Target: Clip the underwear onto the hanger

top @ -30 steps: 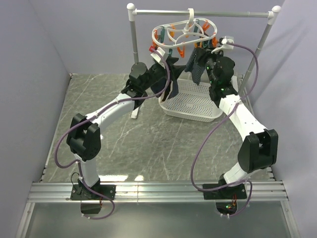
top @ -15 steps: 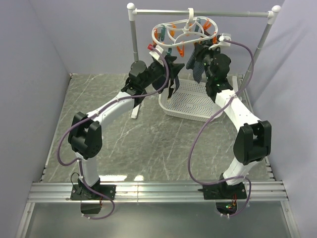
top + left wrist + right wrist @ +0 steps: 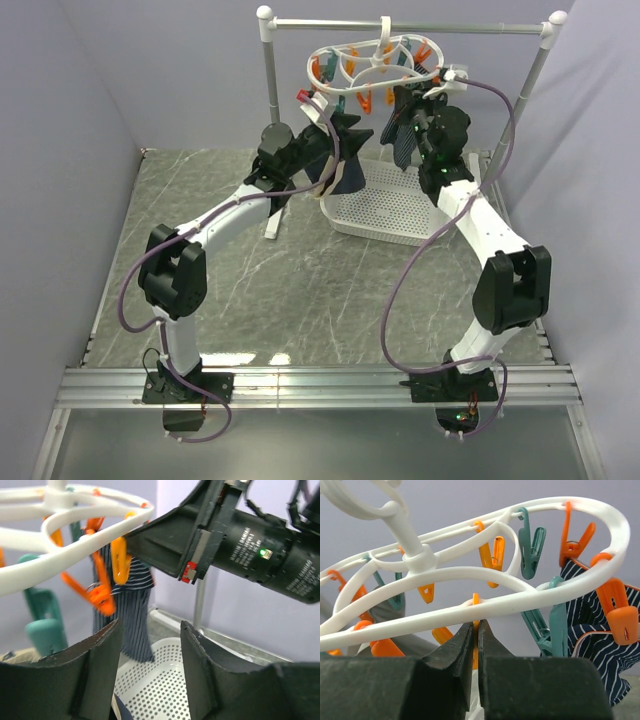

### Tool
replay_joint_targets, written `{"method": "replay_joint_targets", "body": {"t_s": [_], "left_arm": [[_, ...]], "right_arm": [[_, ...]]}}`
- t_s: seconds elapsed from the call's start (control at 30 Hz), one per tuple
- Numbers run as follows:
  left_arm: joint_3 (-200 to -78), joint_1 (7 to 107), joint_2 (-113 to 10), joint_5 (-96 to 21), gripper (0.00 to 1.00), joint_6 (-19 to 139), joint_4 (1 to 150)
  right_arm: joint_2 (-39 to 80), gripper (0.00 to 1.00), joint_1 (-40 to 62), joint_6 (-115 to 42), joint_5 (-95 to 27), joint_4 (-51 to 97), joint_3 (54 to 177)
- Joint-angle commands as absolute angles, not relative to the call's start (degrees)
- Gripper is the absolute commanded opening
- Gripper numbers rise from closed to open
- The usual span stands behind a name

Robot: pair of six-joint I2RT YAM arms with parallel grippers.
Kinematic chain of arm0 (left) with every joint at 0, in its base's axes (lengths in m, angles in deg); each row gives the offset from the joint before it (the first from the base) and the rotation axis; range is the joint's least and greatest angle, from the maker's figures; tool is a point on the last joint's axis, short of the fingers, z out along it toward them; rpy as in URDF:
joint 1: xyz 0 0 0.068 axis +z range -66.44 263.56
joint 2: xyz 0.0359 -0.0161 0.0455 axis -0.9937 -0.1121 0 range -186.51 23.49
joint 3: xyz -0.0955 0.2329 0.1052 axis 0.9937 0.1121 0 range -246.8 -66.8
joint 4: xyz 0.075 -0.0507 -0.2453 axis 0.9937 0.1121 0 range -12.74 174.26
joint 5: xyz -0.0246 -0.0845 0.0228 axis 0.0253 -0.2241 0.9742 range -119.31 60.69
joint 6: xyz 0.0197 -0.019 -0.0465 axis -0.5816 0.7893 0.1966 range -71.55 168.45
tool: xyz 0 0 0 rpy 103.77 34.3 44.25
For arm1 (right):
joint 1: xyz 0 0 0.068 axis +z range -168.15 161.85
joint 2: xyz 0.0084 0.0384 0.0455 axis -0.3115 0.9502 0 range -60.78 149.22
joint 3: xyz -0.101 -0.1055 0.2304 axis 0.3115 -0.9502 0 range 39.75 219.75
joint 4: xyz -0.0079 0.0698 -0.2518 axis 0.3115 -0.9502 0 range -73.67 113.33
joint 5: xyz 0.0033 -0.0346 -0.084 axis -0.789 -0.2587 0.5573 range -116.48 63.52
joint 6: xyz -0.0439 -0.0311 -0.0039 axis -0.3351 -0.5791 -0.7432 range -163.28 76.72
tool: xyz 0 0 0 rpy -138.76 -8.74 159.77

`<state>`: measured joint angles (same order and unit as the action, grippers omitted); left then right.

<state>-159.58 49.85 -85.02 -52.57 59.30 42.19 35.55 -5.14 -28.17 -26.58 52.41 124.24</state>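
Note:
The white looped hanger (image 3: 375, 62) hangs by its hook from the rail, with orange and teal clothespins dangling from it. It also shows in the left wrist view (image 3: 75, 535) and the right wrist view (image 3: 470, 575). The dark navy underwear (image 3: 347, 172) hangs beneath my left gripper (image 3: 350, 130), just left of the hanger. A navy and beige bit (image 3: 120, 712) shows by the left finger. The jaws of my left gripper (image 3: 150, 625) stand apart. My right gripper (image 3: 476, 625) is shut on an orange clothespin (image 3: 476, 600) under the hanger's rim, and shows from above (image 3: 410, 100).
A navy pinstriped cloth (image 3: 400, 145) is clipped to the hanger's right side. A white perforated basket (image 3: 395, 205) stands below the hanger. The grey rail stand (image 3: 400, 27) spans the back. A small pale item (image 3: 271, 228) lies on the marble table, left of the basket.
My right gripper closed on a clothespin. My left gripper stayed about in place with the underwear.

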Motion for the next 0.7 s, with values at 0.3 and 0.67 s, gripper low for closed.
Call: {"method": "replay_joint_targets", "body": {"t_s": [0.3, 0.67], "left_arm": [[-157.6, 46.8, -80.8, -53.0, 0.51, 54.6, 39.3], [-163.1, 45.8, -83.8, -45.8, 0.52, 55.5, 43.3]], "right_arm": [[27.7, 0.00, -6.5, -20.7, -38.5, 37.1, 129.4], [25.2, 0.00, -6.8, -15.6, -43.8, 33.1, 128.5]]}}
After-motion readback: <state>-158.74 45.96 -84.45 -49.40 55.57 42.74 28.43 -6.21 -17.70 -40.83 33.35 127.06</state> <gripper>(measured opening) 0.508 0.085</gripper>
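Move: My right hand already pinches the yellow-orange clip on the hanger's near rim; an orange clip hangs about 8 cm to its left and 2 cm nearer, teal clips some 5 cm to its right, and the striped garment roughly 6 cm ahead, 6 right and 10 below. From my open left hand the pinched clip lies about 11 cm ahead, 8 right and 4 up, while the underwear hangs some 3 cm ahead, 8 left and 12 below. Keeping the yellow-orange clip shut between my right fingers, I draw it back about 5 cm and some 3 cm left, towards my left hand, while that wrist swings about 15 degrees counter-clockwise and its fingertips tip down a little. My left hand, still half open and empty, eases back and to the right by about 2 cm each. ##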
